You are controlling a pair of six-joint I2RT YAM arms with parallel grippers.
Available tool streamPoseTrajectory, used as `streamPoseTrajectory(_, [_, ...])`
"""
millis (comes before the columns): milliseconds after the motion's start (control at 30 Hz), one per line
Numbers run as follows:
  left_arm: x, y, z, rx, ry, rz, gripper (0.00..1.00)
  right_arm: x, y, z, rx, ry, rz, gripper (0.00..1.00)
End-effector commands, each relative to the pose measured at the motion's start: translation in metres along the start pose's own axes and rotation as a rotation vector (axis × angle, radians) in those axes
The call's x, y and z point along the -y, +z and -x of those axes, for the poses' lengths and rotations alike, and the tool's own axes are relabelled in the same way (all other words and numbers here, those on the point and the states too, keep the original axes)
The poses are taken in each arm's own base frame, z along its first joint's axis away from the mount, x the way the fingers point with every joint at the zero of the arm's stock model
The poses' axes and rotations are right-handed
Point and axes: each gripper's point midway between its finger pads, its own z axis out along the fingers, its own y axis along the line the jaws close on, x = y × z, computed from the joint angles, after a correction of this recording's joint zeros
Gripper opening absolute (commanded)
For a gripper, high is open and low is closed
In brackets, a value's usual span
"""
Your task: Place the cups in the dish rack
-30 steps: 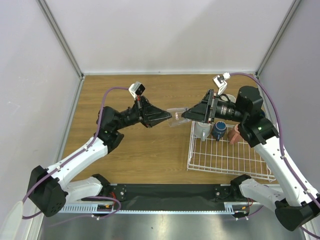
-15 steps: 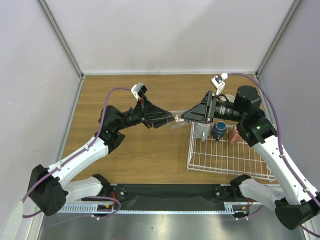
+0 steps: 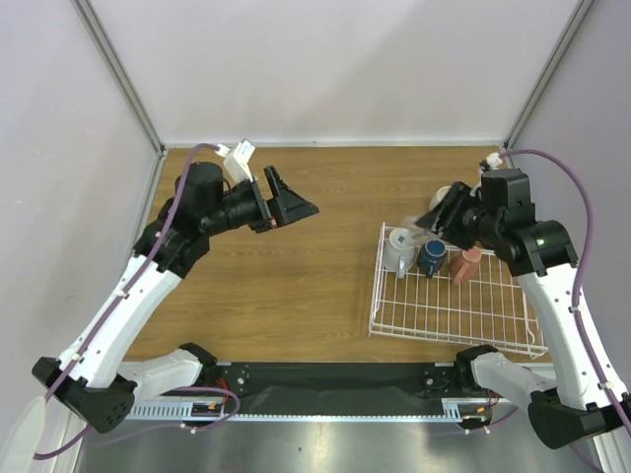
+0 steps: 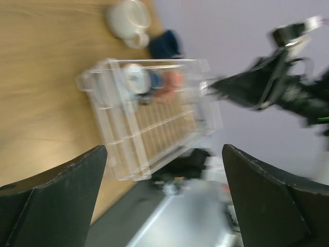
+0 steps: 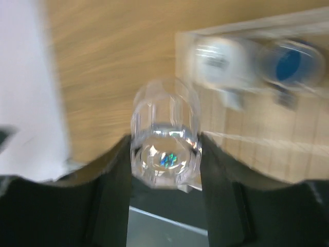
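Observation:
The small clear glass [image 5: 164, 134] sits base-first between my right gripper's [image 5: 164, 141] fingers, which are shut on it. In the top view that gripper [image 3: 431, 219] hovers over the far left corner of the white wire dish rack [image 3: 446, 315]. Along the rack's far side stand a pale mug [image 3: 399, 246], a dark blue cup [image 3: 431, 256] and a reddish-pink cup [image 3: 466, 264]. My left gripper [image 3: 296, 192] is open and empty, high over the table's left half, facing the rack [image 4: 121, 136].
Outside the rack, past its far side, a cream-white mug [image 4: 128, 18] and another dark blue cup [image 4: 165, 43] stand on the wooden table [image 3: 296, 286]. Grey walls close in the back and both sides. The arm bases sit at the near edge.
The glass passed from my left gripper to my right. The left one opened wide and drew back left. The right one carried the glass right, to the rack.

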Motion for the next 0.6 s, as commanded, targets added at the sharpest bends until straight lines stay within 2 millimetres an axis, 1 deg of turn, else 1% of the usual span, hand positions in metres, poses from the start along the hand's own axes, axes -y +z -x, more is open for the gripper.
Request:
streamPoseTrajectory(0, [-0.066,-0.025,-0.015,-0.092,0.233,0.315,1.00,0.097,-0.037,0.019,0.136,0.007,-0.527,0.00])
streamPoseTrajectory(67, [-0.071,-0.028,-0.014,-0.094,0.264,0.338,1.00,0.114,-0.056,0.019,0.153,0.024,-0.630,0.00])
streamPoseTrajectory(100, [-0.074,-0.028,-0.015,-0.099,0.298,0.338,1.00,0.127,-0.069,0.026,0.205,0.026,-0.716,0.00])
streamPoseTrajectory(133, [-0.079,-0.030,-0.017,-0.108,0.310,0.355,1.00,0.139,-0.083,0.024,0.211,0.040,-0.782,0.00])
streamPoseTrajectory(200, [-0.090,-0.034,-0.014,-0.123,0.361,0.405,1.00,0.152,-0.102,0.028,0.252,0.036,-0.863,0.00])
streamPoseTrajectory(233, [-0.092,-0.036,-0.013,-0.130,0.385,0.412,1.00,0.164,-0.116,0.030,0.277,0.046,-0.934,0.00])
streamPoseTrajectory(267, [-0.092,-0.038,-0.011,-0.130,0.414,0.414,1.00,0.169,-0.123,0.030,0.276,0.026,-0.958,0.00])
streamPoseTrajectory(300, [-0.097,-0.042,-0.006,-0.120,0.469,0.437,1.00,0.179,-0.124,0.027,0.260,0.022,-0.994,0.00])
streamPoseTrajectory(333, [-0.100,-0.044,-0.003,-0.107,0.491,0.456,1.00,0.185,-0.125,0.030,0.274,0.020,-1.014,0.00])
streamPoseTrajectory(367, [-0.103,-0.046,0.000,-0.099,0.506,0.478,1.00,0.198,-0.129,0.030,0.276,0.067,-1.050,0.00])
streamPoseTrajectory(400, [-0.105,-0.047,0.002,-0.100,0.523,0.492,1.00,0.208,-0.125,0.025,0.231,0.065,-1.064,0.00])
streamPoseTrajectory(433, [-0.104,-0.049,0.000,-0.110,0.536,0.486,1.00,0.210,-0.117,0.028,0.238,0.098,-1.025,0.00])
streamPoseTrajectory(500, [-0.104,-0.053,-0.001,-0.109,0.568,0.478,1.00,0.228,-0.112,0.029,0.223,0.141,-1.027,0.00])
streamPoseTrajectory(533, [-0.102,-0.058,-0.002,-0.095,0.577,0.471,1.00,0.233,-0.107,0.033,0.233,0.161,-1.018,0.00])
streamPoseTrajectory(567, [-0.106,-0.058,-0.005,-0.103,0.582,0.474,1.00,0.235,-0.098,0.033,0.208,0.182,-0.995,0.00])
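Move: The right hand already holds the clear glass; the free space at the rack's right end lies about 23 cm to its right, 5 cm nearer the base and 14 cm below. From this hand the pink cup in the rack is roughly 13 cm right and 3 cm back, the small blue cup 5 cm right and 1 cm back, both some 14 cm down. From the empty left hand, that free space is about 44 cm right, 3 cm back and 19 cm below. Keeping its grip on the clear glass, the right hand sweeps about 24 cm right past the blue and pink cups towards the rack's free right end, drawing back and sinking 6 to 7 cm while turning clockwise nearly 50 degrees and tipping its fingers down. The open left hand retreats about 8 cm left and 8 cm down, fingers swinging towards the table. ##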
